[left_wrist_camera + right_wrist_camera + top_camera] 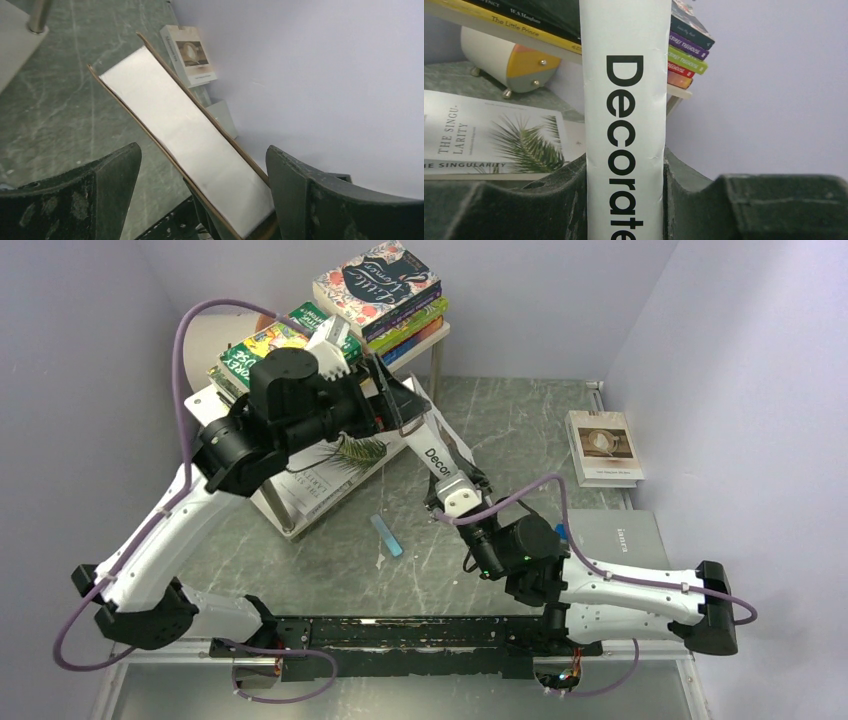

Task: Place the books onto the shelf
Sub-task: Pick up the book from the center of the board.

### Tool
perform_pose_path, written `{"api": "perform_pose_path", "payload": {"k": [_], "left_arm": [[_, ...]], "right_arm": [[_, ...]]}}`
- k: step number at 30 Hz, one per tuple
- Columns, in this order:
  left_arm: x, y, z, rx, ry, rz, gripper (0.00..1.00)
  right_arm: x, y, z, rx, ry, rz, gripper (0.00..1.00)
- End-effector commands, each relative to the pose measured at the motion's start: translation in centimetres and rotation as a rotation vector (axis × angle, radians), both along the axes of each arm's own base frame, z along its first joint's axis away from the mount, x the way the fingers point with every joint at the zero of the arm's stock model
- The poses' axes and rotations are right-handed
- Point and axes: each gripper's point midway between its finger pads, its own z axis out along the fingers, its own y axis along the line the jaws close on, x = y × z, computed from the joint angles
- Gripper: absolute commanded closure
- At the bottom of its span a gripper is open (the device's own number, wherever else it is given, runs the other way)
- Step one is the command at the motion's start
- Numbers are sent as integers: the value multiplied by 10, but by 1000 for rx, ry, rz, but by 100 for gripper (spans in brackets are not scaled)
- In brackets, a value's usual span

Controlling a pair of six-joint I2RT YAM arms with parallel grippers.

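A tall white book with "Decorate" on its spine (624,100) stands tilted near the shelf (441,332). My right gripper (455,490) is shut on its lower end, and both fingers (559,195) press the covers in the right wrist view. My left gripper (393,406) is open around the book's upper end. The page edge (185,135) runs between its fingers (115,175) with a gap on the left side only. A stack of colourful books (385,295) lies on the shelf's top board. The Singularity book (330,475) lies on the lower board.
A book with a cup on its cover (605,447) lies near the right wall, with a grey book (625,540) in front of it. A small blue bar (387,536) lies mid-table. A white cylinder with a peach end (506,60) sits behind the shelf.
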Motion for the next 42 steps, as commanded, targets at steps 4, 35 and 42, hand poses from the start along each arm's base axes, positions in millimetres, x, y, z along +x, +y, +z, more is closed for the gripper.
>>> {"api": "perform_pose_path", "payload": {"k": [4,35,42], "left_arm": [[17,-19,17,-189,93,-117,2],[13,-31,-4,-94,124,-307,71],[29,-20,27,-134,23,-229,73]], "right_arm": [[-3,-21,24,4,-84,-40,63],[-15,-14,24,-315,-358,-29,44],[-16,-10,6,-268,-211,57,7]]}}
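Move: A few centimetres past the left hand's wide-open fingers stands the top end of the Decorate book. Its middle lies roughly 4 cm ahead of that hand, 6 cm to its right and 4 cm below. From the right hand, which already pinches the book over its spine, the middle is about 6 cm ahead, 1 cm left and 3 cm above. Counted from the left hand, the Singularity book lies some 12 cm ahead, 15 left and 38 below, the green Treehouse pile about 15 ahead, 18 left and 12 below, and the Little Women pile about 22 ahead, 3 left and 3 below. Reaching about 3 cm forward, the left hand then eases right and down by a similar amount while turning clockwise and tipping down some 15 degrees, and pinches the book's upper end across its thickness. Nearly in place, the right hand meanwhile rolls its left side down and tilts its fingers up, some 30 degrees in all, then opens wide and lets go of the spine. ##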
